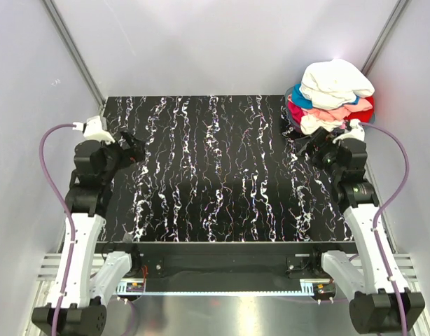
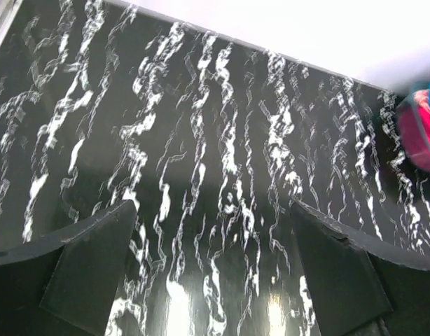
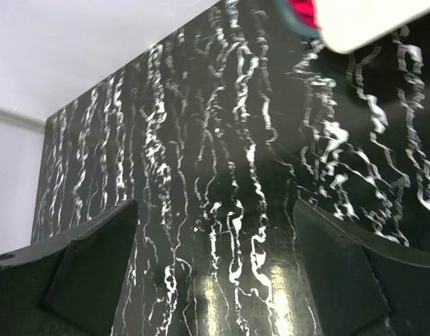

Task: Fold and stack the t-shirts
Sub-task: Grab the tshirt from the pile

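The t-shirts (image 1: pixel 332 94) lie crumpled in one heap at the table's back right corner, a cream-white one on top with blue, pink and red ones under it. My right gripper (image 1: pixel 309 145) hovers just in front of the heap, open and empty; in the right wrist view the gripper (image 3: pixel 215 269) is over bare table and the t-shirts (image 3: pixel 341 21) show at the top edge. My left gripper (image 1: pixel 134 149) is open and empty at the table's left side. In the left wrist view, the gripper (image 2: pixel 215 269) is also over bare table, with the t-shirts (image 2: pixel 421 129) at the far right.
The black table with white marbling (image 1: pixel 215 175) is enclosed by pale walls at the back and both sides. Metal frame posts (image 1: pixel 71 45) run up the back corners. Purple cables (image 1: pixel 50 150) loop beside each arm.
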Motion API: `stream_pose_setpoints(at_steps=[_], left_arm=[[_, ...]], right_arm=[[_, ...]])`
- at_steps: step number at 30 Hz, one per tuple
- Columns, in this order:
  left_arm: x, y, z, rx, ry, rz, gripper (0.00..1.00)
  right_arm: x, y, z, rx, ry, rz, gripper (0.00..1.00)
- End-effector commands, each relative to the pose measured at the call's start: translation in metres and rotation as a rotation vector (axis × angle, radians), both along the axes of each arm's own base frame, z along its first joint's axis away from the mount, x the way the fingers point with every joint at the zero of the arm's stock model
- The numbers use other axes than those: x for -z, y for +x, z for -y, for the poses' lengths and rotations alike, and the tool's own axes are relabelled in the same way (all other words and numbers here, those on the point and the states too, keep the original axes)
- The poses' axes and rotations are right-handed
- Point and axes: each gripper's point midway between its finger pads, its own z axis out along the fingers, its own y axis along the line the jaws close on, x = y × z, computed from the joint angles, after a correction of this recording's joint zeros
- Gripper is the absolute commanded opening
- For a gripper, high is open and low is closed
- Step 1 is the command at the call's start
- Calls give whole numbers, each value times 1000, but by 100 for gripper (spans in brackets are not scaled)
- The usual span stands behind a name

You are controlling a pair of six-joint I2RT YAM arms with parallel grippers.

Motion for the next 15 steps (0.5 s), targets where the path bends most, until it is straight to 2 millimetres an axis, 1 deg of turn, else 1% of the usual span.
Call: stream_pose_setpoints(at_steps=[1,2,3,4,5,6,7,8,9,10,11,12,13,14,15], left_arm=[[-12,-33,-10,-76,-31,-80,99],[-10,-37,-10,-65,-12,-98,99],[-10,-49,28,176,-33,-105,99],[-17,-62,52,360,-14,-70,99],[-25,-73,68,463,-33,-47,99],[-28,-78,70,459,-64,-58,99],[-37,-86,70,457,-72,-31,99],[-43,-91,73,475,-66,-2,99],[-54,-91,73,477,-52,61,99],[-57,-97,68,433,-64,103,99],[-56,-101,64,347,-171,64,99],[-48,-101,54,251,-217,27,99],[-38,-102,62,295,-249,5,99],[-32,-104,69,355,-218,-3,99],[-27,-105,72,383,-215,-23,99]], right_arm=[[-42,-10,23,150,27,140,100],[-50,-14,30,190,21,166,100],[-62,-16,32,200,19,191,100],[-67,-16,33,198,10,196,100],[-64,-10,31,187,-1,169,100],[-73,-11,30,179,-10,148,100],[-73,-8,29,166,-31,119,100],[-55,-1,30,161,-56,20,100],[-74,3,32,166,-75,34,100],[-69,12,36,174,-104,-5,100],[-72,15,43,207,-135,-7,100],[-85,19,50,242,-148,20,100],[-89,23,56,271,-164,34,100],[-92,31,63,299,-173,48,100],[-107,35,67,308,-177,63,100]])
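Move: The t-shirt pile is about 19 cm ahead of my right hand, 8 cm to its right, with its middle some 13 cm lower. The basket holding the pile is right beneath it, about 19 cm below my hand. A white flap hangs over the near rim, roughly 10 cm ahead, 3 cm right and 15 cm down. From my left hand the pile is some 60 cm right, 21 cm ahead and 16 cm down. I lift my open right hand about 9 cm, easing back slightly at first, then swing it forward and about 4 cm right, so the level gap to the basket shrinks as I gain height over the table. My open left hand meanwhile draws back some 10 cm, going right and a little up, turning clockwise. ##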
